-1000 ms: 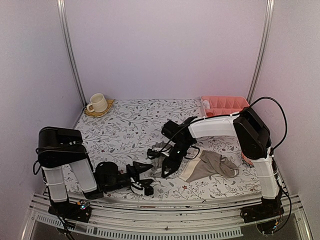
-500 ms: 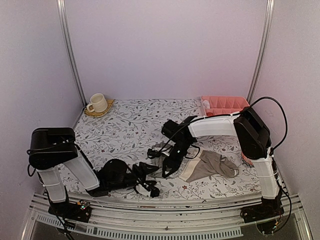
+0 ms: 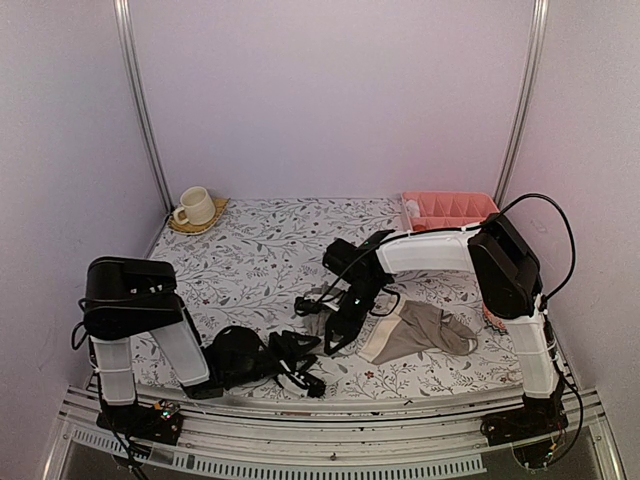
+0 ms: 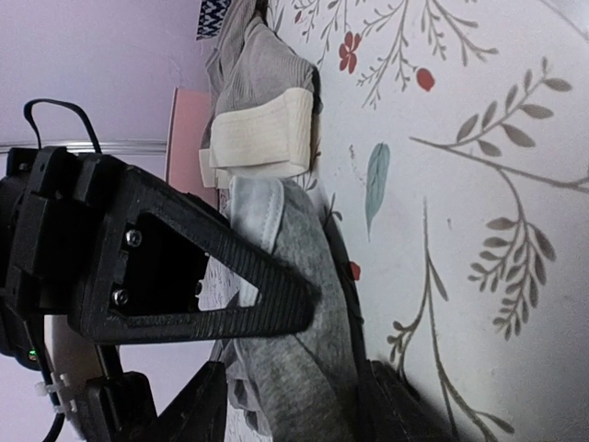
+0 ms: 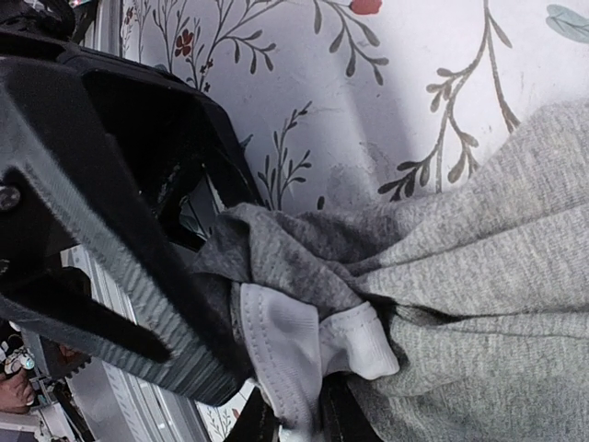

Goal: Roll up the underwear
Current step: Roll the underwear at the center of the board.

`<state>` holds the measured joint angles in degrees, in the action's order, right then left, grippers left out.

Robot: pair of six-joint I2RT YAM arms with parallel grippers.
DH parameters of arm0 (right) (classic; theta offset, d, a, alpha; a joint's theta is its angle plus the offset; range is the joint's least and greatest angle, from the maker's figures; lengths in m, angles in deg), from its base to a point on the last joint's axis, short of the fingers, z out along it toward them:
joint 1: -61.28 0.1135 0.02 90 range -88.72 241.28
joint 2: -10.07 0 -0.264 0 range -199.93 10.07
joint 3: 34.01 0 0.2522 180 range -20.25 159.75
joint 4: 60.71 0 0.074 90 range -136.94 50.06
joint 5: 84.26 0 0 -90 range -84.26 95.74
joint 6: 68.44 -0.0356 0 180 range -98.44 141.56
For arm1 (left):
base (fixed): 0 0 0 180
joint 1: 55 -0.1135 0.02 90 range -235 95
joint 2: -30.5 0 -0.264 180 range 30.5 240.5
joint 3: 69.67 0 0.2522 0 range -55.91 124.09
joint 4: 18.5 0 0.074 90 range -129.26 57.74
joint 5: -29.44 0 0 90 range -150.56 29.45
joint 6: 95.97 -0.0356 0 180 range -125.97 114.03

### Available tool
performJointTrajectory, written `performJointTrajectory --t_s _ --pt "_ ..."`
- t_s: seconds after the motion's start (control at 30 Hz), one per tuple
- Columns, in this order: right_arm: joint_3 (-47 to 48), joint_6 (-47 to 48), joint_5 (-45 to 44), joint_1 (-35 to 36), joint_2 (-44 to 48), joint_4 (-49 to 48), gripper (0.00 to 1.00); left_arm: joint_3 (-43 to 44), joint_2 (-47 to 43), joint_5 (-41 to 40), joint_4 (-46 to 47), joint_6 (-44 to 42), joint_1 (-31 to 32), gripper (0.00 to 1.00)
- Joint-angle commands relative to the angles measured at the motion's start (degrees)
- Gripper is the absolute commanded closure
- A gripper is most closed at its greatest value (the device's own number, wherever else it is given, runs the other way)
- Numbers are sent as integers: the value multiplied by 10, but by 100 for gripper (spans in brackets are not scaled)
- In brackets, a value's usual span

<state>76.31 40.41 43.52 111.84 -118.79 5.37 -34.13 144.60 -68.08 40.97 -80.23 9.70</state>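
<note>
The grey underwear [image 3: 318, 312] with white edging [image 5: 294, 345] lies bunched at mid-table. My right gripper [image 3: 333, 338] is shut on that white edging [image 5: 308, 419], the cloth pinched between its jaws. My left gripper [image 3: 303, 365] comes in low from the left, right against the same bunch. It is open, and grey cloth [image 4: 304, 350] lies in the gap by its ridged finger [image 4: 184, 276]. The taupe underwear [image 3: 420, 330] with its cream waistband [image 4: 262, 138] lies flat just to the right, free of both grippers.
A cream cup on a saucer [image 3: 195, 208] stands at the back left. A pink divided tray [image 3: 448, 210] sits at the back right. Something pink [image 3: 490, 318] shows behind the right arm's forearm. The tablecloth [image 3: 250, 260] is floral.
My left gripper has slid right along the front edge to the grey underwear, and its jaws have narrowed. The right gripper holds its place and grip.
</note>
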Motion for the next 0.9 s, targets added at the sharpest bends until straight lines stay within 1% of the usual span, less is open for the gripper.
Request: performJointTrajectory --t_s 0.0,0.07,0.1,0.13,0.17,0.23,0.27,0.33,0.37,0.4,0.43,0.5,0.57,0.6,0.63,0.7,0.77,0.87 --pt "15 3 -2 0 -5 9 86 -8 30 -17 -163 1 3 51" --pt "15 3 -3 0 -4 9 86 -2 25 -19 -188 3 4 54" --pt "14 3 -3 0 -4 9 86 3 23 -20 -202 7 4 57" --pt "14 3 -4 0 -3 9 86 8 20 -22 -219 12 3 64" --pt "14 4 -4 0 -3 9 86 13 19 -25 -231 18 3 68" --pt "13 4 -6 0 -3 9 86 21 17 -31 -252 25 4 74" --pt "13 4 -6 0 -2 9 86 23 18 -33 -254 27 3 81" --pt "10 4 -9 0 -1 8 85 26 21 -40 -253 31 4 91" --pt "9 3 -10 0 0 7 85 27 22 -43 -252 31 3 99" --pt "7 3 -12 0 2 6 83 29 23 -44 -252 33 4 100" --pt "3 3 -16 0 4 4 79 30 22 -44 -255 36 3 100" --pt "-10 0 -34 0 21 -5 67 34 12 -35 -276 47 3 100" --pt "-36 -10 -53 -1 51 -29 56 45 -5 -17 -324 71 3 100" --pt "-53 -19 -66 -2 73 -48 47 52 -8 -4 -353 85 2 100" --pt "-74 -27 -83 -2 97 -70 41 59 -33 11 -378 96 0 100" --pt "-114 -42 -102 -2 145 -107 33 74 -55 41 -430 124 -7 100" --pt "-154 -59 -130 -2 195 -142 28 93 -71 72 -481 147 -14 100" --pt "-217 -76 -185 -2 262 -198 18 118 -85 121 -546 175 -27 100"
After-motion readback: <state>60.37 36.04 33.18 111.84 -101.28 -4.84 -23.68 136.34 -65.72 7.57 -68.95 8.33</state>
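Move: Both hands are at the near edge of the small grey underwear, the left's half-open fingers around its gathered edge and the right still pinching the white waistband. The grey underwear's middle lies some 6 cm ahead of the left hand, 1 cm to its right and 2 cm below; from the right hand it is about 7 cm ahead, 2 cm left and 2 cm below. The taupe pair lies some 17 cm right of the right hand and 4 cm ahead, 2 cm below. The left hand sinks and eases forward, about 1.5 cm each way, into the near edge of the grey underwear while its half-open fingers close on the gathered cloth by the waistband, then keeps hold and tips its fingertips some 15 degrees farther down. Only once that grip is shut do the right fingers spread wide and let go of the waistband, and the right hand comes away up about 4 cm and some 3 cm to the right, over towards the taupe pair, its wrist tilting about 15 degrees. ##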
